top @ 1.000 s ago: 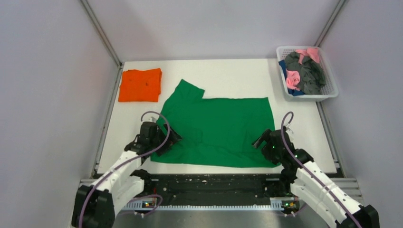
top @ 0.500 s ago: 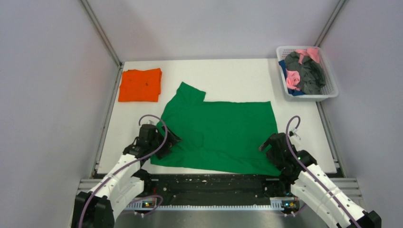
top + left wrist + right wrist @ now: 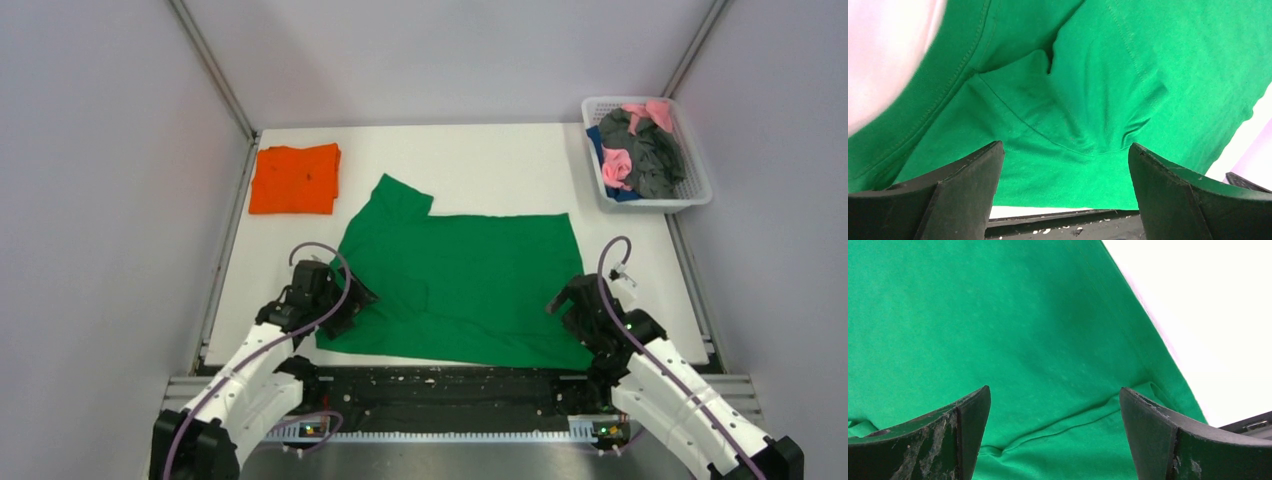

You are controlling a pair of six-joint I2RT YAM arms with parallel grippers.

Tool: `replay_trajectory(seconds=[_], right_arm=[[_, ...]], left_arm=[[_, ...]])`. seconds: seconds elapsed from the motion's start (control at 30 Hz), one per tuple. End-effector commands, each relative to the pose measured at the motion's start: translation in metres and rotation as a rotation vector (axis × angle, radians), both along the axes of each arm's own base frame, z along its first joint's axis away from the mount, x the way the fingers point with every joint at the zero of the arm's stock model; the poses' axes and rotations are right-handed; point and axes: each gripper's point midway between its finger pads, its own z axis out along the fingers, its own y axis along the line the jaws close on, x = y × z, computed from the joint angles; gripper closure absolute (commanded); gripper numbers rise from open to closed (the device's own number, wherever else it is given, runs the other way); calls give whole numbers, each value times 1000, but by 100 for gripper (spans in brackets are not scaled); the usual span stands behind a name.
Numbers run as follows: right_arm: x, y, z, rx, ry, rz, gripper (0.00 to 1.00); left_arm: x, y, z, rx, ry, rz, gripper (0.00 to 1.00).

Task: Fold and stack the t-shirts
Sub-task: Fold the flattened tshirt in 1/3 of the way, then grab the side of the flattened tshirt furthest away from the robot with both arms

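Observation:
The green t-shirt lies spread flat in the middle of the white table, one sleeve pointing to the far left. The orange t-shirt lies folded at the far left corner. My left gripper is open over the green shirt's near left corner; the left wrist view shows green cloth with a wrinkled sleeve seam between the spread fingers. My right gripper is open over the near right corner; the right wrist view shows the shirt's hem between the fingers. Neither holds cloth.
A white basket at the far right holds pink, dark grey and blue garments. The table's near edge and a black rail run just below the green shirt. Grey walls stand on both sides.
Both grippers drew back toward the near edge and the green shirt slid nearer with them. In the last half second little moved.

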Motion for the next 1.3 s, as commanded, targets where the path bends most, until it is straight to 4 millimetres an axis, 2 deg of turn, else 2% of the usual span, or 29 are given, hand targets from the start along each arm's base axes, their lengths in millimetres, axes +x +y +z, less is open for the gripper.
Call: replay_trajectory(seconds=[0.0, 0.1, 0.2, 0.33, 0.37, 0.43, 0.5, 0.6, 0.63, 0.73, 0.83, 0.9, 1.07, 1.2, 1.27], right_arm=[[38, 0, 51, -81, -157, 47, 1], [49, -7, 68, -137, -205, 43, 1], [59, -11, 83, -179, -267, 50, 1], [74, -3, 99, -195, -344, 125, 1], [75, -2, 99, -203, -350, 137, 1], [78, -2, 98, -228, -354, 162, 1], [79, -3, 92, -252, -344, 176, 1], [81, -2, 82, -271, -323, 201, 1], [82, -2, 77, -279, -310, 203, 1], [83, -3, 65, -306, -281, 215, 1], [85, -2, 55, -320, -256, 226, 1], [88, 0, 52, -324, -248, 240, 1], [89, 2, 41, -335, -214, 264, 1], [87, 4, 34, -332, -194, 284, 1], [86, 4, 33, -333, -190, 284, 1]], left_arm=[[17, 11, 42, 85, -101, -9, 1], [33, 5, 65, 97, -145, -54, 1], [60, -1, 93, 122, -206, -105, 1], [117, -9, 122, 218, -290, -198, 1], [134, -11, 117, 249, -262, -212, 1], [168, -15, 125, 298, -246, -240, 1], [201, -20, 123, 341, -225, -267, 1], [261, -11, 110, 513, -204, -305, 3], [281, -6, 116, 574, -191, -299, 3], [327, 4, 109, 705, -150, -303, 4], [364, 1, 94, 763, -176, -337, 4], [380, -8, 81, 751, -200, -369, 4], [401, -20, 53, 720, -232, -385, 2], [406, -30, 29, 676, -225, -402, 2], [406, -30, 19, 667, -209, -397, 7]])
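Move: Far out over the table, about 38 cm ahead of the left hand and 1 cm to its right, lies the far corner of the green t-shirt's sleeve, roughly 1 cm lower. The sleeve's notch is some 26 cm ahead and 16 cm right of that hand; the folded orange t-shirt is about 36 cm ahead, 25 cm left. The right hand has the green shirt's far right corner roughly 29 cm ahead, 2 cm right, 1 cm below. Swinging up off the green shirt's near part and forward nearly 40 cm in an arc about 12 cm high, the left hand comes down close over the sleeve corner, rolling some 40 degrees (left side up) and turning clockwise, fingers staying wide open to either side of the corner. The right hand rises, goes forward about 8 cm towards the shirt's far right corner, then sinks halfway back, open, turning slightly counter-clockwise. ##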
